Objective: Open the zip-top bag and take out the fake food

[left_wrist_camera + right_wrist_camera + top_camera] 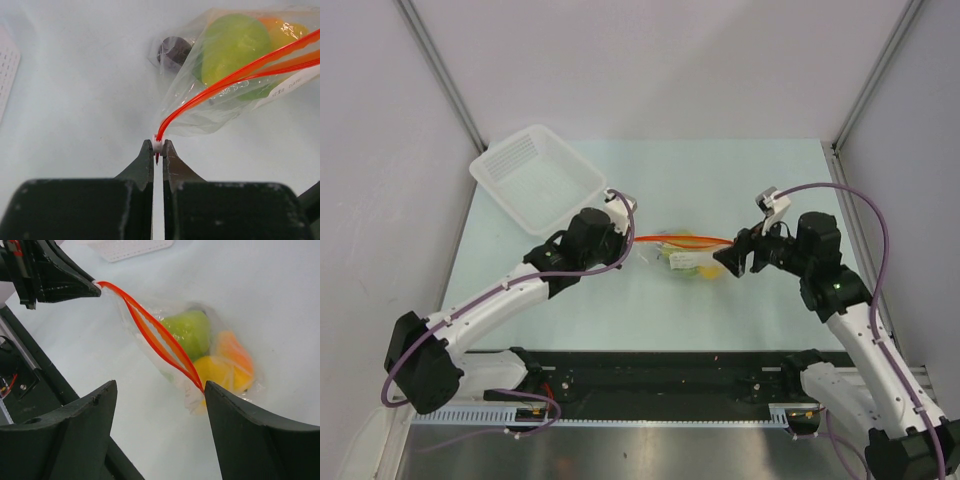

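The zip-top bag (685, 255) lies mid-table, stretched between the two grippers. My left gripper (157, 144) is shut on the white slider at the end of the red-orange zip strip (240, 75). The strip's two strands (160, 337) stand apart along the middle. My right gripper (160, 385) is open at the bag's other end, and the strip's tip touches the inner edge of its right finger (220, 405). Inside the bag sits the fake food: a green pear (192, 330), a yellow fruit (215, 370), an orange piece (235, 352) and a dark round piece (174, 50).
A white slotted basket (535, 180) stands at the back left, just behind the left arm. Grey walls close in the table on the left, the back and the right. The black base rail (660, 375) runs along the near edge.
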Controlling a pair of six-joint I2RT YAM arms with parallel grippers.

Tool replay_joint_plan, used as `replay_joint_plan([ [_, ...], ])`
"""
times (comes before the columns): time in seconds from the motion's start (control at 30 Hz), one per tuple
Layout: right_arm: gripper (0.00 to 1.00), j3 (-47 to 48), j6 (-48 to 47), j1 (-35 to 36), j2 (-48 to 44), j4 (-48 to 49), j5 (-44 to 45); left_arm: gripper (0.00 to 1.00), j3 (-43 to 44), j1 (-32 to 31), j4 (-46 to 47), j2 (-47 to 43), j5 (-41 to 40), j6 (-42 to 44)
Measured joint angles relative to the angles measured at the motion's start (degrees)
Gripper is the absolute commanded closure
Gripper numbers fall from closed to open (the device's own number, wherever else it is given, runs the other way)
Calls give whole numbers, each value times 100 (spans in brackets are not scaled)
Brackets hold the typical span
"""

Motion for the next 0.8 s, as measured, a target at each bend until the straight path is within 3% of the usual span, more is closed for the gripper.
replay_joint_plan([
  [0.27,23,1440,-612,629,1099,-483,264,100,-20,0,114,-33,28,151],
  [0.47,39,2323,-1156,1062,2511,-977,498,100,-22,0,118,-57,48,190],
  [0.8,52,2691,-1631,1462,3316,-1451,817,100,-22,2,157,-57,153,208],
])
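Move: The zip strip's middle stretch, where the right hand is bound, lies about 8 cm to its left, 5 cm ahead and some 4 cm lower. The strip's loose right end is about 5 cm straight ahead and 6 cm below; the yellow fruit in the bag sits roughly 4 cm left, 3 cm ahead and 18 cm down. From the left hand, that stretch lies about 12 cm to the right, level ahead and slightly below. In a low arc to the left and forward, the open right hand first lifts about 4 cm, then sinks some 7 cm onto the zip strip's middle stretch, bringing its fingers down either side of it. The hand rolls left side down by some 20 degrees and swings counter-clockwise while the fingers close partway. The left hand stays put, still pinching the strip's left end. ##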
